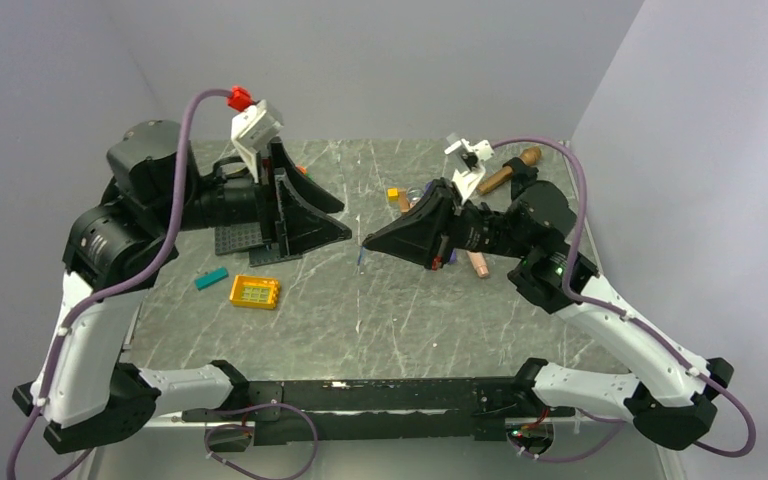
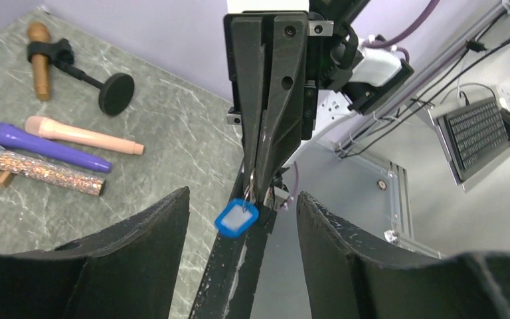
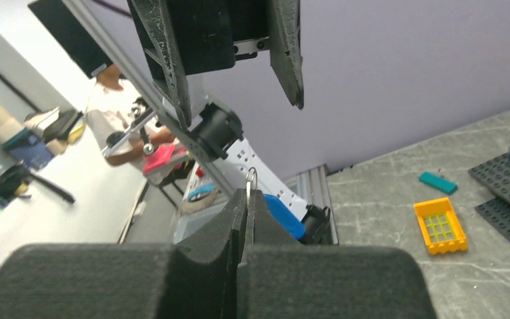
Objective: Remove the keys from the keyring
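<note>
The keyring shows as a thin metal ring (image 2: 250,187) with a small bright-blue tag (image 2: 236,218) hanging from it. My right gripper (image 1: 364,243) is shut on that ring and holds it above the table. In the right wrist view the ring (image 3: 251,178) pokes up past the right gripper (image 3: 247,193), and the blue tag (image 3: 283,216) hangs behind one finger. My left gripper (image 1: 347,220) faces it, open, and its fingers (image 2: 147,242) point towards the tag without touching it. I cannot make out any keys.
Several toy microphones lie at the back right: brown (image 2: 38,60), pink (image 2: 83,136), purple (image 2: 43,146) and glittery (image 2: 40,169), beside a black stand (image 2: 116,93). A yellow brick frame (image 1: 254,292), a teal bar (image 1: 211,279) and a grey baseplate (image 1: 240,238) lie under the left arm.
</note>
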`<state>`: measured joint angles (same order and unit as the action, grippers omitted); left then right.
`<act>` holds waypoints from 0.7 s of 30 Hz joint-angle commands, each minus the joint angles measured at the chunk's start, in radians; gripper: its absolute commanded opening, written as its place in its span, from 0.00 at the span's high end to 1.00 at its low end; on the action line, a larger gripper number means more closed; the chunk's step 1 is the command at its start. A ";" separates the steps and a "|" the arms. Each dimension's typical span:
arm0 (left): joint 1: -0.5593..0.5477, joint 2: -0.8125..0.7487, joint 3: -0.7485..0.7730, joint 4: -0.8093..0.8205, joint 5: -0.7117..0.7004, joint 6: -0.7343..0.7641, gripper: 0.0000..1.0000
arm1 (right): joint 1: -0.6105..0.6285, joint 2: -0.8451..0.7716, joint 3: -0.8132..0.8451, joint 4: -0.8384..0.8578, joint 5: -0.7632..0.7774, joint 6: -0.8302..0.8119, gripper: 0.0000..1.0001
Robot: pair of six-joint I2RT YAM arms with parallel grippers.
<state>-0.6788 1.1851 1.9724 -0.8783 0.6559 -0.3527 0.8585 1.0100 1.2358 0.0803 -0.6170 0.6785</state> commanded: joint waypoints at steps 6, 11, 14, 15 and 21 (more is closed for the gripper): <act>-0.005 0.045 0.030 -0.068 0.097 0.082 0.42 | 0.004 0.028 0.048 -0.030 -0.091 0.024 1.00; -0.004 0.026 -0.001 -0.057 0.101 0.082 0.45 | 0.004 0.013 0.008 0.012 -0.074 0.050 1.00; -0.004 0.027 0.007 -0.081 0.090 0.094 0.51 | 0.004 0.011 0.007 0.025 -0.089 0.044 1.00; -0.004 0.026 0.008 -0.084 0.088 0.099 0.53 | 0.004 0.015 0.011 0.031 -0.101 0.041 1.00; -0.004 0.025 0.012 -0.099 0.092 0.102 0.58 | 0.002 0.049 0.043 0.035 -0.151 0.035 1.00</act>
<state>-0.6788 1.2186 1.9686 -0.9710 0.7292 -0.2737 0.8585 1.0485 1.2407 0.0608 -0.7235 0.7074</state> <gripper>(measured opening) 0.431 0.015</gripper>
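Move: The left hand is empty and half open. The keyring, held out by the right fingers, lies about 3 cm to its right, some 3 cm lower and roughly level with it fore and aft. The blue tag hangs about 2 cm below the ring, also some 3 cm to the left hand's right. From the right hand the ring sits about 1 cm left, just past its shut fingertips, with the tag some 3 cm below that hand. The left hand sinks about 3 cm towards the keyring, edging right at first and then easing back a little, while its fingers tip down some 5 degrees and close part-way, still clear of the ring on both sides. The right hand keeps its pinch beside the ring and brings it down about 1.5 cm, with roughly 1 cm of drift back and 1 cm left towards the left fingers. ##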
